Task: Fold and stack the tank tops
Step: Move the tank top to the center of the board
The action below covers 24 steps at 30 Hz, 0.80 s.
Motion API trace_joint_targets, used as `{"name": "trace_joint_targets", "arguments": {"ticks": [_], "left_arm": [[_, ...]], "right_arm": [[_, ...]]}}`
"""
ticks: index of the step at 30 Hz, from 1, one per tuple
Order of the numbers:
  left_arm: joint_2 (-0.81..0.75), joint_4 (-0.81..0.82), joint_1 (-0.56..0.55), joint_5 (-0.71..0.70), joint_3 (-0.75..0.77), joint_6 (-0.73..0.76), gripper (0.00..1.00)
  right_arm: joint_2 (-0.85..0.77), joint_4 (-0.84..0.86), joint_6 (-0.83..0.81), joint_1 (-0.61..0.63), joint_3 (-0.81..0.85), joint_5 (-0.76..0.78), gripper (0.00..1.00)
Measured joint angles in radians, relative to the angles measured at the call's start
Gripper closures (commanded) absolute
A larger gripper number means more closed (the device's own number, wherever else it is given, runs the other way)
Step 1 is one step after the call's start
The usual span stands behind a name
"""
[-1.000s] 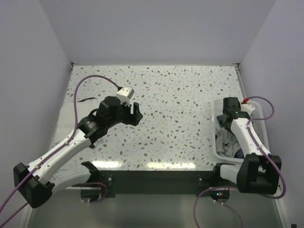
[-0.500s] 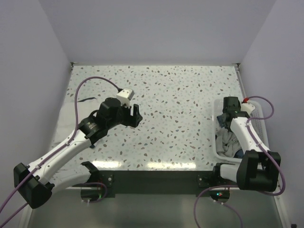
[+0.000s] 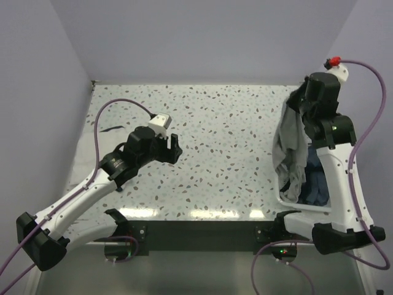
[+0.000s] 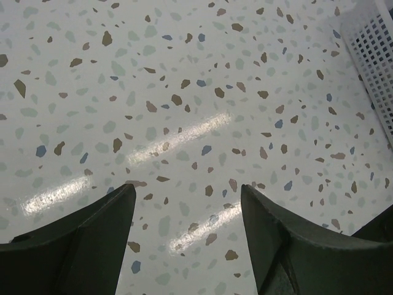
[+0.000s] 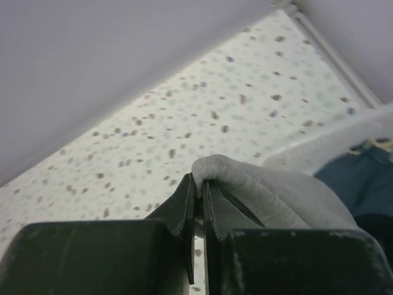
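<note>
A light heather grey tank top point(image 3: 288, 147) hangs in a long bunch from my right gripper point(image 3: 299, 101), which is raised high over the white lattice basket point(image 3: 283, 200). In the right wrist view the right gripper point(image 5: 199, 181) is shut on a fold of that grey tank top point(image 5: 264, 190). Its lower end still reaches down into the basket. My left gripper point(image 3: 174, 147) hovers low over the speckled table point(image 3: 227, 123), left of centre. Its jaws point(image 4: 187, 203) stand wide open with only bare table between them.
The basket stands at the table's right edge, with its rim point(image 5: 331, 138) below the right gripper and its lattice wall point(image 4: 374, 55) at the edge of the left wrist view. A dark blue garment point(image 3: 316, 184) lies inside it. Walls close in the table on three sides.
My right gripper shut on the grey tank top inside the basket, then rose and lifted it up out of the basket. The left arm has barely moved.
</note>
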Motion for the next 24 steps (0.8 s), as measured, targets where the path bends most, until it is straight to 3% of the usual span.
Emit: {"name": "trace_joint_targets", "arguments": {"ticks": [6,9,17,24], "left_arm": [[-0.003,-0.009,0.000,-0.051,0.023,-0.003,0.25],[-0.011,-0.016,0.000,-0.088,0.035,-0.010,0.24],[-0.041,-0.029,0.002,-0.180,0.053,-0.053,0.24],[-0.042,-0.033,0.002,-0.203,0.053,-0.083,0.23]], "right_arm": [[0.139,0.001,-0.029,0.272,0.349,-0.039,1.00],[0.202,0.015,-0.041,0.389,0.432,-0.040,1.00],[0.410,0.048,-0.051,0.652,0.466,-0.036,1.00],[0.644,0.042,-0.053,0.718,0.518,-0.068,1.00]]}}
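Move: The right hand holds the grey tank top high, its lower end still at the basket; the board's centre lies about 34 cm to its left, 2 cm back and 34 cm below. The basket's middle is some 19 cm to the right and 13 cm back, and the folded white tank tops are about 46 cm left of the board's centre. From the left hand, that centre is roughly 7 cm ahead, 8 cm right and 19 cm down. Rising then sinking, the right hand swings the pinched tank top 35 cm left towards mid-board; left hand rises. ##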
